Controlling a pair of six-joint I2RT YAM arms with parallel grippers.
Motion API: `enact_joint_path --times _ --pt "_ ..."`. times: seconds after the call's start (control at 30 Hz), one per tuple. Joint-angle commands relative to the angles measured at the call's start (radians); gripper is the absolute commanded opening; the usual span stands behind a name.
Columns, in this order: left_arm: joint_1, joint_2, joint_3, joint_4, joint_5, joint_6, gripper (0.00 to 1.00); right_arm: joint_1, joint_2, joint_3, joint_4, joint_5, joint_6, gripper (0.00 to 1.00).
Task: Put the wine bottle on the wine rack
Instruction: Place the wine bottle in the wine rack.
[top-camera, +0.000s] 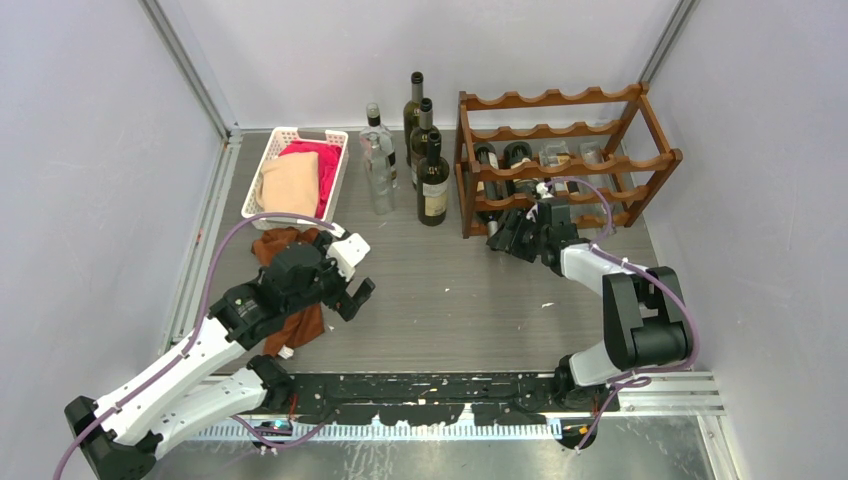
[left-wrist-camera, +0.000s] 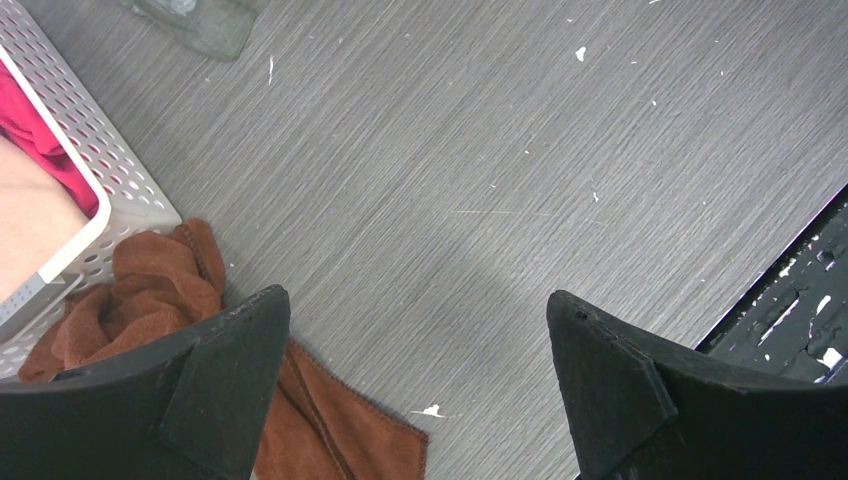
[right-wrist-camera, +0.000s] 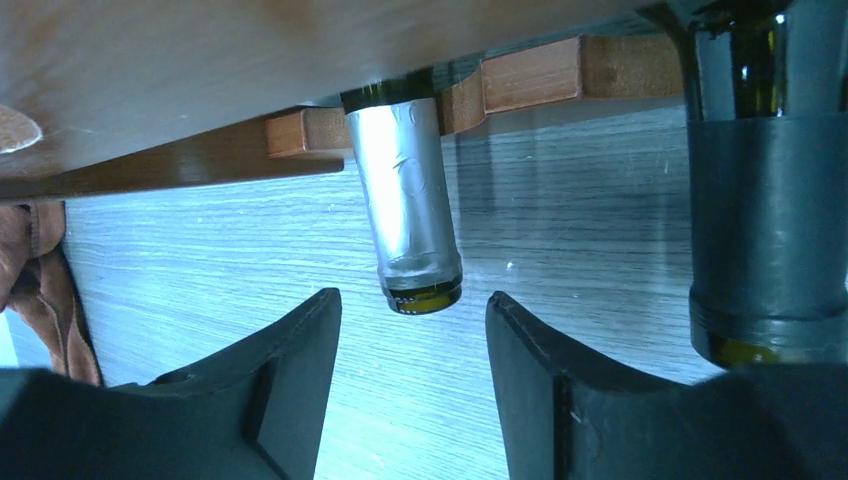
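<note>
The reddish-brown wine rack (top-camera: 565, 150) stands at the back right, with several bottles lying on its bottom tier. In the right wrist view a wine bottle lies in the rack. Its silver-foiled neck (right-wrist-camera: 408, 200) sticks out under a scalloped rail (right-wrist-camera: 530, 80), and its mouth hangs just beyond my fingertips. My right gripper (right-wrist-camera: 412, 300) is open at the rack's lower front (top-camera: 510, 235), its jaws apart and touching nothing. A second, dark-foiled bottle neck (right-wrist-camera: 765, 230) pokes out to the right. My left gripper (left-wrist-camera: 418, 300) is wide open over bare table (top-camera: 358, 272), holding nothing.
Three dark bottles (top-camera: 432, 180) and two clear ones (top-camera: 378, 165) stand upright left of the rack. A white slotted basket (top-camera: 281, 137) with pink and tan cloths sits at the back left. A brown cloth (top-camera: 290, 320) lies under the left arm (left-wrist-camera: 170, 290).
</note>
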Motion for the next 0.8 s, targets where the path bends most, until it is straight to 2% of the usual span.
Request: enact_joint_path --times 0.0,0.47,0.7,0.77 --pt "0.004 -0.019 0.021 0.05 0.017 0.002 0.98 -0.004 -0.012 0.002 -0.013 0.003 -0.007 0.59" --pt "0.004 -0.017 0.021 0.05 0.017 0.003 0.98 -0.004 0.073 0.031 0.044 -0.007 0.038 0.34" --pt "0.004 -0.014 0.021 0.05 0.017 0.003 0.98 -0.004 0.068 0.033 0.084 0.017 0.042 0.29" --pt "0.004 -0.015 0.022 0.05 0.017 0.004 0.98 -0.004 0.065 0.037 0.072 -0.001 0.031 0.33"
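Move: The mouth end of the wine bottle I reach for, lying at the left of the rack's low row, is about 2 cm ahead of my right fingertips, level in height and hardly off to the left. The next bottle's mouth end lies some 8 cm to the right of it, no farther out. A standing bottle is about 14 cm left and 7 cm farther out than my right hand. From my idle left hand the mouth end is roughly 17 cm ahead, 29 cm right and 13 cm lower. With my right hand held still just outside the rack's near rail, I narrow my fingers from well open around the bottle's mouth. Then I ease forward about 1.5 cm, still narrowing them, until both fingertips pinch the end of the neck; my wrist keeps its slant. ##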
